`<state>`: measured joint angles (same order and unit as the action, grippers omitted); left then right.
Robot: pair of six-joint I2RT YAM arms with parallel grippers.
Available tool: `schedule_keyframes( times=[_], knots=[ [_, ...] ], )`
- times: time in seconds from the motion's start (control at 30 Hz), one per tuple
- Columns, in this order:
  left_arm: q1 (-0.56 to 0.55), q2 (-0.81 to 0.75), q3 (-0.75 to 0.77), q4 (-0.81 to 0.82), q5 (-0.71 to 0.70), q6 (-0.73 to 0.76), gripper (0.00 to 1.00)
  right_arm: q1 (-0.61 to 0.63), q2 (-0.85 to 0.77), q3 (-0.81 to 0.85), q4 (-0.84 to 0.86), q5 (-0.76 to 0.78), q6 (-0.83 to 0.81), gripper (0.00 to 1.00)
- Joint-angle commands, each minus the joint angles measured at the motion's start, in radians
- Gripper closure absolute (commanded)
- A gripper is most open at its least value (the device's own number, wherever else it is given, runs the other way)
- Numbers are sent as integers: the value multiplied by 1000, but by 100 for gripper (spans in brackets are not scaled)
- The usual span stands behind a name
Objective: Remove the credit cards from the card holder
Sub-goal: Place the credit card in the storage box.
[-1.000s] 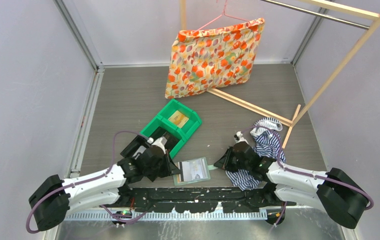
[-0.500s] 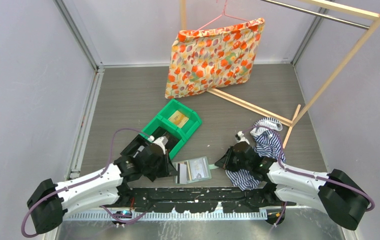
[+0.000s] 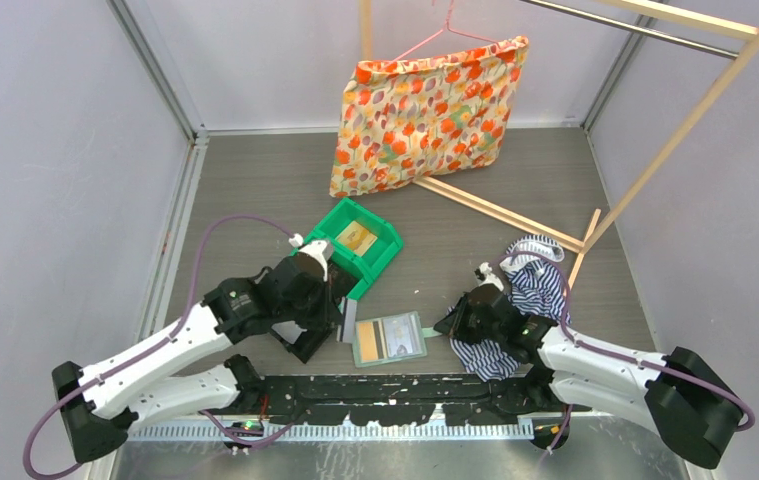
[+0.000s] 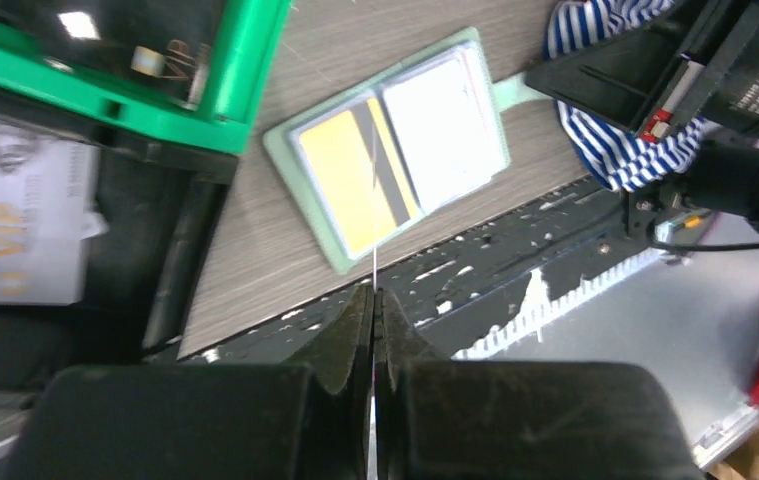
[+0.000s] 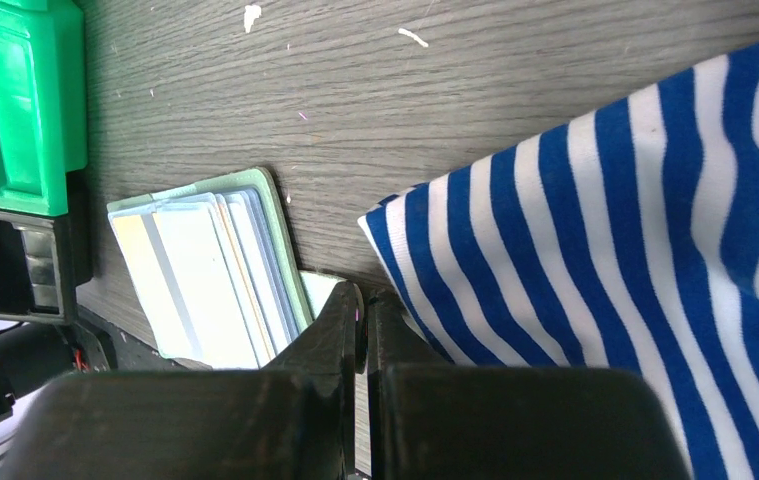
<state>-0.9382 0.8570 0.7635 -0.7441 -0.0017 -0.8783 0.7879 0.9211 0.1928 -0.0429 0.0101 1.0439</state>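
The sage-green card holder (image 3: 391,338) lies open on the table, with a tan-gold credit card (image 4: 347,180) and a greyish-white one (image 4: 445,112) in its slots. My left gripper (image 3: 341,318) is shut on a thin greyish-white card (image 3: 349,325), held edge-on a little above the table just left of the holder; in the left wrist view the card shows as a thin line (image 4: 374,268) between the closed fingers. My right gripper (image 3: 452,324) is shut on the holder's snap tab (image 5: 323,288) at its right edge, low on the table.
A bright green bin (image 3: 380,262) holding a yellow card stands behind the holder. A black tray (image 4: 170,250) beside it holds a grey card (image 4: 15,220). Blue-striped cloth (image 3: 530,285) lies by my right arm. A floral bag (image 3: 425,105) hangs on a wooden rack (image 3: 500,212) at the back.
My left gripper has risen and drawn back to the left with a greyish-white card, away from the open holder. My right gripper has stayed shut on the tab.
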Motion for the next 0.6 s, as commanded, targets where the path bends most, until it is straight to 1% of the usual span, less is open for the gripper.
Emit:
schedule_keyframes(
  times=[0.0,0.07,0.17,0.23,0.3,0.37,0.4,0.57],
  knots=[
    [1,42,215,-330,-217,162,99,-4,-8,31,-58,56,-23,99],
    [1,72,320,-474,-325,208,99,-6,-7,30,-58,55,-23,99],
    [1,122,469,-702,-528,229,99,-5,-9,29,-59,58,-21,99],
    [1,138,515,-779,-610,261,99,-5,-9,35,-69,61,-22,99],
    [0,142,495,-772,-638,283,99,-4,-10,39,-76,65,-22,99],
    [1,136,463,-707,-583,332,99,-5,-12,40,-80,65,-22,99],
    [1,155,468,-714,-575,331,99,-5,-11,40,-80,66,-22,99],
    [1,263,470,-777,-655,262,99,-5,26,48,-62,52,-27,99]
  ],
)
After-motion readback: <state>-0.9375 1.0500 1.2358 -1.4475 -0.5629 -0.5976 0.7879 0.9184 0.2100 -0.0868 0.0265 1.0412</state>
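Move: The card is already in my left fingers. The storage box's black tray, where grey cards already lie, is about 9 cm to my left hand's left, 3 cm ahead and 13 cm below. The card holder lies level with this hand, some 8 cm to its right and 14 cm down; the box's green section is about 19 cm ahead and 2 cm right, 12 cm down. From my right hand the black tray lies 26 cm left and 1 cm ahead, at about its own height. I sweep my left hand some 13 cm left, away from the card holder and across above the black tray, with the card still pinched. On the way I lift about 8 cm and edge a little forward, then sink slightly, rolling the wrist some 45 degrees so the fingers swing from down-right to mostly down. My right fingers stay put, keeping their pinch on the holder's tab. ##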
